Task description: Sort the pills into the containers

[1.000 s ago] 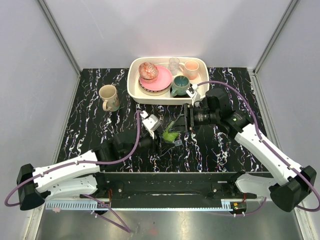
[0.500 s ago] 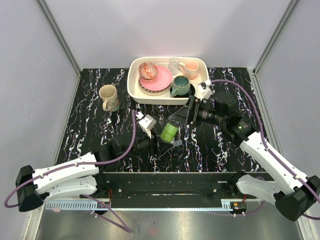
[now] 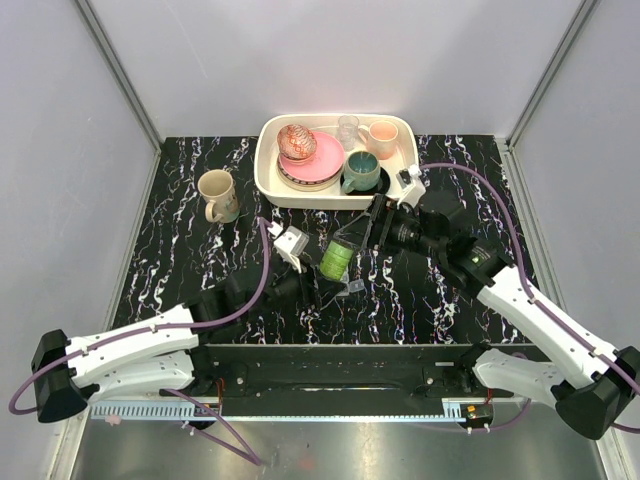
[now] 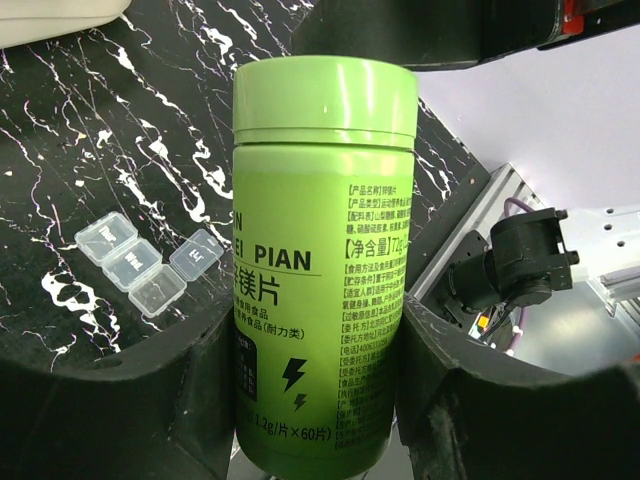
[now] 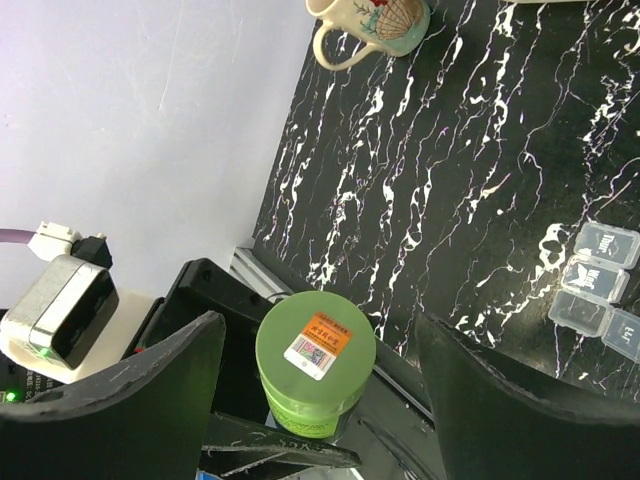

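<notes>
My left gripper (image 4: 316,405) is shut on the lower body of a green cylindrical bottle (image 4: 322,250), holding it off the table with its lid on. In the top view the green bottle (image 3: 337,259) points its lid toward my right gripper (image 3: 364,236). That right gripper (image 5: 318,385) stands open, its fingers wide on either side of the bottle's lid (image 5: 316,345) without touching it. The containers (image 4: 142,263), a short clear strip of square compartments, lie on the black marbled table; the containers (image 5: 592,288) show again at the right wrist view's right edge. No pills are in view.
A white tray (image 3: 264,165) at the back holds a pink plate, a glass and mugs. A beige mug (image 3: 216,194) stands on the table at back left. The table's metal rail and the arm bases run along the near edge.
My right gripper has opened wide and come off the bottle's lid. The left gripper has kept hold of the bottle and shifted it slightly.
</notes>
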Controlling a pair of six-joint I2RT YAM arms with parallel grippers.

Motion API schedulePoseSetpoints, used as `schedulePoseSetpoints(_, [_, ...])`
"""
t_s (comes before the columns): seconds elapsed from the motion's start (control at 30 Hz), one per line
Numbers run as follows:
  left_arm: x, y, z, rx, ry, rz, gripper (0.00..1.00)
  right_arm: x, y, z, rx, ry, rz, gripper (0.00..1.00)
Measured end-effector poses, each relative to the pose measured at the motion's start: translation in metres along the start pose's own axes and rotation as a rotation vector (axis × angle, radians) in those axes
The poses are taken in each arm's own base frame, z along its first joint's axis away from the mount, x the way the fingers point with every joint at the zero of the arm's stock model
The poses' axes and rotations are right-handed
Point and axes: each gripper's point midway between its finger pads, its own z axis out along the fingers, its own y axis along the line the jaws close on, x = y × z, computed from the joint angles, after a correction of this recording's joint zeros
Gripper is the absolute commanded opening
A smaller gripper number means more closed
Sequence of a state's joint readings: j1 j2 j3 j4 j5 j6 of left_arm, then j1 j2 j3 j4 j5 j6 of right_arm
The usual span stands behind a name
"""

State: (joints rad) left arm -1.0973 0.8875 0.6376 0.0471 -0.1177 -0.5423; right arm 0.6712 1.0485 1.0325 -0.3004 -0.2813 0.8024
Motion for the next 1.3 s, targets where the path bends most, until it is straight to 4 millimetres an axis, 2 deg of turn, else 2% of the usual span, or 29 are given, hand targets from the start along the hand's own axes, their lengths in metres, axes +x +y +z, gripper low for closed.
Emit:
schedulePoseSetpoints(0.3, [0.012,0.006,0.008,-0.025,0.037,-0.001,0.0,0.013,-0.007,0.01,0.004,0.043,0.035,0.77])
schedulePoseSetpoints(0.47, [0.011,0.006,0.008,-0.027,0.033,-0.002,0.0,0.018,-0.008,0.012,0.005,0.058,0.041,0.74])
schedulePoseSetpoints(0.57, [0.01,0.007,0.008,-0.032,0.029,-0.003,0.0,0.02,-0.008,0.012,0.005,0.064,0.043,0.64])
schedulePoseSetpoints(0.6, [0.009,0.007,0.008,-0.033,0.028,-0.003,0.0,0.021,-0.008,0.013,0.005,0.067,0.045,0.56])
schedulePoseSetpoints(0.63, [0.009,0.007,0.008,-0.034,0.027,-0.003,0.0,0.021,-0.008,0.013,0.006,0.067,0.046,0.54])
schedulePoseSetpoints(0.73, [0.007,0.007,0.008,-0.036,0.022,-0.004,0.0,0.02,-0.01,0.013,0.011,0.06,0.047,0.56])
schedulePoseSetpoints(0.87, [0.006,0.008,0.008,-0.043,0.018,-0.004,0.0,0.019,-0.009,0.015,0.006,0.057,0.045,0.66])
schedulePoseSetpoints(1.0, [0.005,0.009,0.009,-0.05,0.012,-0.004,0.0,0.024,-0.006,0.017,-0.009,0.081,0.054,0.69])
schedulePoseSetpoints(1.07, [0.005,0.01,0.009,-0.053,0.01,-0.004,0.0,0.026,-0.006,0.017,-0.013,0.092,0.057,0.63])
schedulePoseSetpoints(1.17, [0.004,0.01,0.009,-0.056,0.008,-0.004,0.0,0.028,-0.008,0.018,-0.011,0.098,0.062,0.47])
schedulePoseSetpoints(1.3, [0.004,0.01,0.009,-0.059,0.005,-0.007,0.0,0.028,-0.009,0.018,-0.008,0.096,0.065,0.32])
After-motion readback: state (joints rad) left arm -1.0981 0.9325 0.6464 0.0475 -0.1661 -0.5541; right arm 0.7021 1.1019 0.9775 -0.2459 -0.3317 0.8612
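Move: Just ahead of the open right hand's pads, the green bottle's cap lies roughly 2 cm back, 2 cm to the left and 2 cm below; from the left hand, which already grips the bottle's lower half, it is some 4 cm forward, 3 cm right and 5 cm up. On the table nearly 30 cm below the right hand lie the pill box, about 2 cm ahead and 4 cm left, and a single cell, straight below sideways and hardly ahead. Sinking about 3 cm and easing 2 cm left, the right hand brings its open fingers down around the bottle's cap and closes on it, slackens briefly, then closes again to pinch the cap from both sides. The left hand keeps its grip on the bottle, dipping a centimetre or so early on and then nearly holding still. ##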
